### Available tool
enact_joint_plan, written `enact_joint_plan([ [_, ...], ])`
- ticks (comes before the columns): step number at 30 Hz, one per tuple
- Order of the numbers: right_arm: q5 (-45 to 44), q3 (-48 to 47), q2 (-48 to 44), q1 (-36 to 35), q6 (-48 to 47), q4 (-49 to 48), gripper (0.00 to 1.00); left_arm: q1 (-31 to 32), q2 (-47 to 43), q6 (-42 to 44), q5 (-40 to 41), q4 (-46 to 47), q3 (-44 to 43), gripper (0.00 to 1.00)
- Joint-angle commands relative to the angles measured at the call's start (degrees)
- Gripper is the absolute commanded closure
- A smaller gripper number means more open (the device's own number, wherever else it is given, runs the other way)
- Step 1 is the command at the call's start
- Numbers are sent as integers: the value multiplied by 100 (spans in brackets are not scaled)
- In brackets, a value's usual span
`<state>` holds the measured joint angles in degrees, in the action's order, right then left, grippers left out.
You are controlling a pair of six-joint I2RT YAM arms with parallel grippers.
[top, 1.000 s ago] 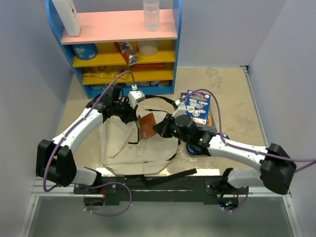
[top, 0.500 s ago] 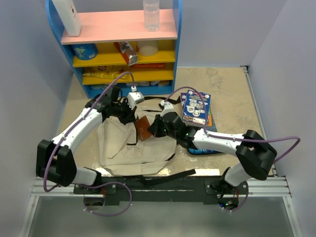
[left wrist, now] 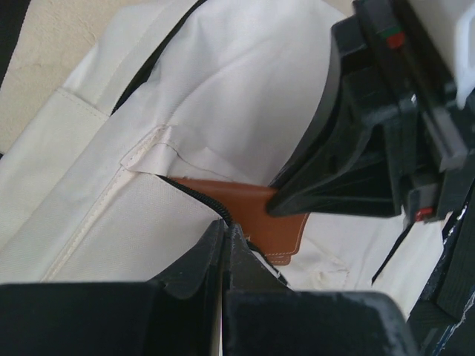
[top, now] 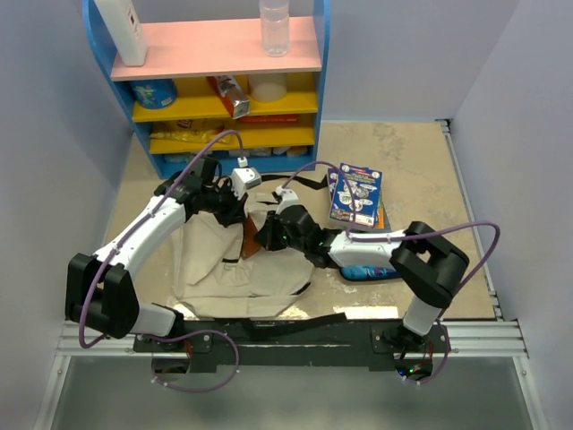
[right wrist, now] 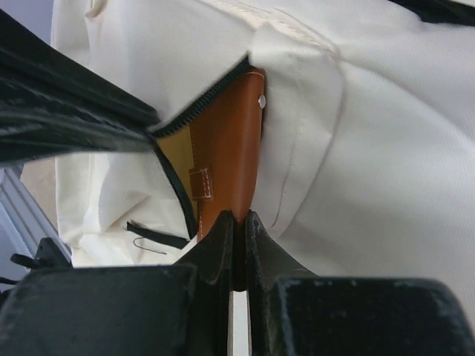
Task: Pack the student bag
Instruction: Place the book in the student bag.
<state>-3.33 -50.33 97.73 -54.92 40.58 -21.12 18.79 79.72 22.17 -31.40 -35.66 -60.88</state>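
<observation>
The student bag, cream fabric with black zips, lies flat on the table in front of the left arm. My left gripper is shut on the zipper edge of its opening and lifts that edge. My right gripper is shut on the end of a brown leather case. The case is tilted and sits partly inside the opening, between the zipper line and the cream flap. In the left wrist view the brown case shows under the raised edge, with the right gripper's black body close above it.
A blue shelf unit with a pink top stands at the back, with a clear bottle and a white bottle on it. Picture books lie right of the bag. A blue pencil case lies under the right forearm.
My right arm has swung left toward the bag's opening with the brown case, and less of the case shows now. My left gripper has held its place on the zipper edge.
</observation>
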Motion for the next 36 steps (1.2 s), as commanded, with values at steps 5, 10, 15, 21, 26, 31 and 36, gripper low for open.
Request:
enact_joint_plan([
  [5,-343,-874,449,-336,117,-708,100,37,-150,68,-420,182,-99,100],
  [10,-563,-655,176,-336,20,-849,100,37,-194,217,-420,77,-29,100],
  [15,-660,-662,281,-336,73,-964,100,37,-150,208,-464,94,-29,100],
  [21,-590,-1128,886,-502,12,-1017,69,37,-211,112,-350,208,-20,100],
  [26,-1080,-1077,503,-555,-15,-385,24,2,-212,-99,-121,489,15,100],
  [31,-1731,-365,-857,-555,257,616,1,-164,-28,-354,230,859,68,100],
  [36,-2948,-949,-1433,-555,2081,4005,1,-235,166,-398,239,929,50,100],
])
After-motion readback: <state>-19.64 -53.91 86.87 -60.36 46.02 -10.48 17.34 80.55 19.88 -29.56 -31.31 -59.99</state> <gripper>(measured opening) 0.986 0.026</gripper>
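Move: The right gripper already grips the brown book, its far end in the opening of the student bag. The opening's middle is about 4 cm to this hand's left, 1 cm ahead and 3 cm below; the blue books stand some 24 cm right and 11 cm ahead, the pencil case about 27 cm right and 8 cm back. From the left gripper, pinching the zipped edge, the opening is roughly 4 cm back, straight behind and 4 cm below. Push the book farther into the bag with the right gripper, about 5 cm to the left in two shoves with a short rest between, sinking slightly on the second. Open the fingers wide to let go, then draw back to the right and up some 8 cm. Keep the left gripper shut on the zipped edge, easing it forward nearly 2 cm at the end. ##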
